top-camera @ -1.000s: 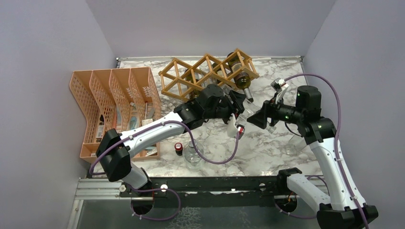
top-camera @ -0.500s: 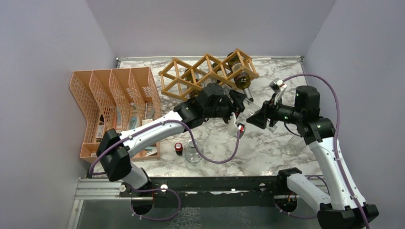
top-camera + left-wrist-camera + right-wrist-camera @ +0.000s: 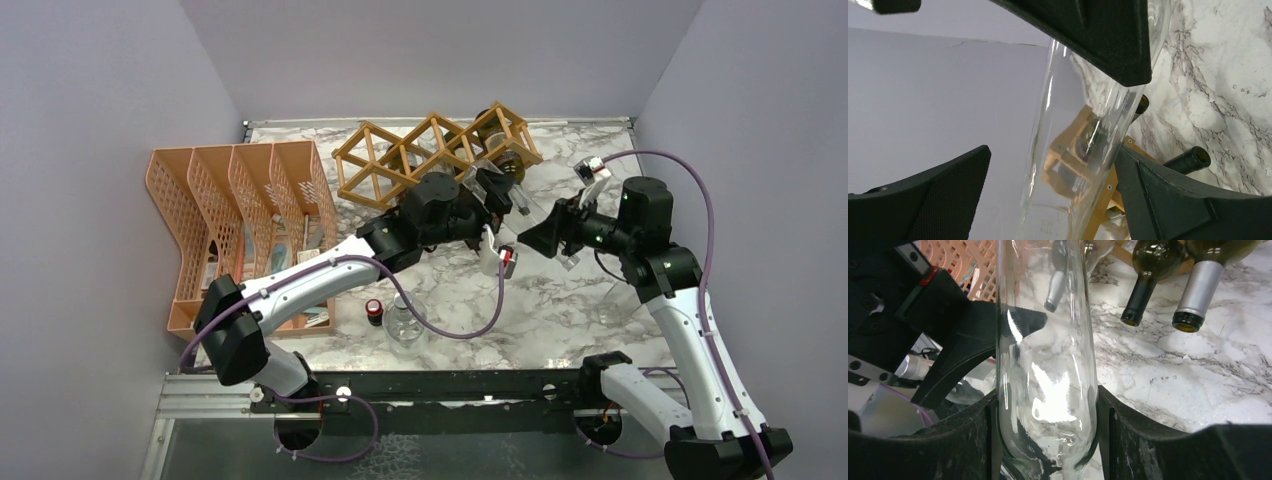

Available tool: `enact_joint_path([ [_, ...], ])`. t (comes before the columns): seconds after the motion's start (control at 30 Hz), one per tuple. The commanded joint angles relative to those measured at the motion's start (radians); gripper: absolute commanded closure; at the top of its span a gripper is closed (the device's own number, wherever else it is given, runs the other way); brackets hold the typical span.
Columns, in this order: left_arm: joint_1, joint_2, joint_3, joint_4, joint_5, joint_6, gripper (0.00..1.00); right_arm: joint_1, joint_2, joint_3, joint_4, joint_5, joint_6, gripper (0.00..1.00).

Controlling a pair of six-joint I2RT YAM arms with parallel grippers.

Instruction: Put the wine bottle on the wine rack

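Observation:
The wine bottle (image 3: 1045, 355) is clear glass, and my right gripper (image 3: 1046, 400) is shut on its shoulder, with the body pointing away toward the rack. In the top view the wine bottle (image 3: 515, 212) spans the gap between my right gripper (image 3: 545, 232) and my left gripper (image 3: 497, 195). My left gripper (image 3: 1053, 155) is open around the wine bottle (image 3: 1078, 145); its left finger (image 3: 933, 195) stands well clear of the glass. The wooden lattice wine rack (image 3: 430, 150) lies just behind, and the wine rack (image 3: 1130, 165) shows partly through the glass.
Two dark green bottles (image 3: 1153, 260) lie in the rack's right end with their necks toward the table. The orange mesh organiser (image 3: 240, 220) stands at the left. A small clear glass bottle (image 3: 405, 322) and a little red-capped bottle (image 3: 373, 310) sit near the front.
My left gripper has opened and let go of the wine bottle. Both grippers and the bottle have shifted slightly up toward the rack, the bottle in the right gripper.

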Motion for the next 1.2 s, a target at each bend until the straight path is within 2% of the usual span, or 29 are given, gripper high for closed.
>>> enact_joint_path([
  [0.0, -0.008, -0.09, -0.015, 0.083, -0.054, -0.116, 0.01, 0.001, 0.001, 0.007, 0.141, 0.069, 0.059, 0.99],
  [0.13, 0.004, -0.172, -0.129, 0.392, -0.125, -0.286, 0.02, 0.001, 0.015, -0.008, 0.21, 0.063, 0.101, 0.99],
  [0.3, 0.005, -0.218, -0.125, 0.479, -0.233, -0.47, 0.02, 0.003, 0.046, -0.051, 0.316, 0.015, 0.163, 0.99],
  [0.4, 0.005, -0.252, -0.116, 0.486, -0.354, -0.652, 0.02, 0.009, 0.055, -0.073, 0.368, 0.022, 0.192, 0.99],
  [0.53, 0.005, -0.284, -0.12, 0.493, -0.482, -0.816, 0.02, 0.047, 0.082, -0.076, 0.406, 0.046, 0.224, 0.99],
  [0.73, 0.006, -0.345, -0.131, 0.46, -0.672, -1.094, 0.01, 0.287, 0.141, -0.071, 0.439, 0.259, 0.241, 0.99],
  [0.97, 0.006, -0.412, -0.083, 0.231, -0.706, -1.212, 0.01, 0.539, 0.319, -0.04, 0.51, 0.46, 0.294, 0.99],
  [1.17, 0.005, -0.472, -0.102, 0.183, -0.715, -1.239, 0.01, 0.663, 0.473, 0.043, 0.551, 0.623, 0.327, 0.99],
])
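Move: In the right hand, the clear bottle is bound for the left half of the wine rack, roughly 20 cm ahead, 21 cm to the left and 18 cm below. A silver-necked bottle pokes from that part, some 14 cm ahead and 17 cm left of this hand; the capped clear bottle stands about 10 cm back and 19 cm left, some 20 cm lower. From the left hand, open around the bottle, the rack's left half lies about 16 cm ahead, 17 cm left and 21 cm below. Keeping its grip near the clear bottle's shoulder, the right hand eases forward about 4 cm, then swings some 15 cm left and 10 cm down towards the rack's left half, drawing back slightly. The left hand, already wide open, comes free of the bottle, clearing the way by rising about 15 cm and moving 15 cm left while its fingers turn from rightward to forward-right. ##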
